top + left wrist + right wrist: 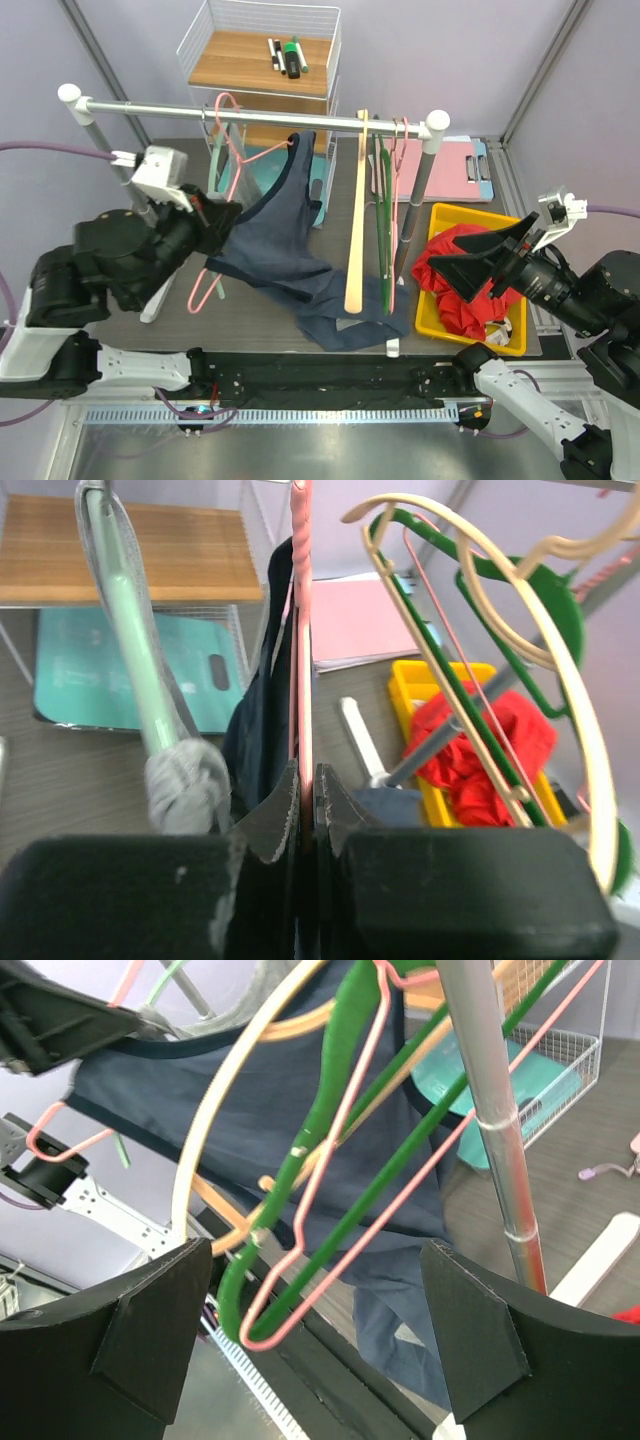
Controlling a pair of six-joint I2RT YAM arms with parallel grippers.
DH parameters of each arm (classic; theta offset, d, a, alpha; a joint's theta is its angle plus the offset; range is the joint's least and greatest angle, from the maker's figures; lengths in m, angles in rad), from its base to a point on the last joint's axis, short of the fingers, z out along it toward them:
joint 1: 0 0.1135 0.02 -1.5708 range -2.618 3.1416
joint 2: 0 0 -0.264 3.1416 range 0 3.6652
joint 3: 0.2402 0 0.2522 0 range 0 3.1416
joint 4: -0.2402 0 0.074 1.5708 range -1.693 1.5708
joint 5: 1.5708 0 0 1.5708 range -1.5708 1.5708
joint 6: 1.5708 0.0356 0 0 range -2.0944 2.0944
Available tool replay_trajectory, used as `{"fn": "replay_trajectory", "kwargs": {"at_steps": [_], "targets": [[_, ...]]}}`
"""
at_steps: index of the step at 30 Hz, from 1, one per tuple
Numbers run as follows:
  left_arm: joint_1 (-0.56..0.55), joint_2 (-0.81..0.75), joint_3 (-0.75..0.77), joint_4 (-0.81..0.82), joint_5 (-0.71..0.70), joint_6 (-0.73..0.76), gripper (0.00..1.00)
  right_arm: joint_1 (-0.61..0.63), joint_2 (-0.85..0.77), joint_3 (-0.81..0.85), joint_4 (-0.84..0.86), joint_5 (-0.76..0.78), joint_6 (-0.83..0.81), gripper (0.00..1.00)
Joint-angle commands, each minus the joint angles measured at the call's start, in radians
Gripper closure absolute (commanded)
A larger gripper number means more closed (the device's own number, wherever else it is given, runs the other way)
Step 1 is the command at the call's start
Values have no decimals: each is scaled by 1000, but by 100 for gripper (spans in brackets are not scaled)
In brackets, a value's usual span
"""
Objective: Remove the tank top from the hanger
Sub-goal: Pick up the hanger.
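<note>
A navy tank top (pixel 275 240) hangs on a pink wire hanger (pixel 232 128) hooked over the silver rail (pixel 160 108). Its lower end lies crumpled on the table (pixel 350 325). My left gripper (pixel 213 215) is shut on the pink hanger's lower side, right at the cloth's left edge. In the left wrist view the jaws (pixel 305 785) pinch the pink wire (pixel 302 630), with the navy cloth (pixel 260 720) just behind it. My right gripper (pixel 462 255) is open and empty above the yellow bin. In its wrist view (pixel 315 1335) the tank top (pixel 250 1120) shows beyond several empty hangers.
A wooden hanger (pixel 356 240), green hangers (pixel 382 230) and a thin pink hanger (pixel 403 135) hang on the rail's right half. A yellow bin (pixel 470 212) holds red cloth (pixel 470 290). A wire shelf (pixel 260 60), a teal board (pixel 318 190) and a pink board (pixel 445 170) stand behind.
</note>
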Motion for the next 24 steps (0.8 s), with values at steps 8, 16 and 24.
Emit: {"fn": "replay_trajectory", "kwargs": {"at_steps": [8,16,24], "targets": [[1,-252,-121,21,315,19,100,5,-72,-116,22,51,46,9],[1,-348,-216,-9,490,17,100,4,-133,-223,13,71,78,9],[1,-431,-400,10,582,-19,100,5,-210,-419,25,94,129,7]]}}
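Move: The pink hanger with the navy tank top, held in the left fingers, is bound for the open space before the rack, about 9 cm back, 3 left and 6 below. Its strap-bearing free end lies roughly 12 cm ahead and 9 right of that hand, level with it; the mint hanger, 8 ahead, 2 left, 4 below. From the empty right hand the free end is about 17 cm ahead, 20 left, 3 up; the wooden hanger 7 ahead, 11 left, 3 below. The pink hanger and its navy tank top are carried away from the rail, still pinched in the closed left fingers: back and left at first, then back and down, about 9 cm backward in all and 6 lower, the wrist turning some 30 degrees clockwise. The right hand, wide open and holding nothing, sinks about 10 cm beside the empty hangers, its fingers tipping down slightly. ##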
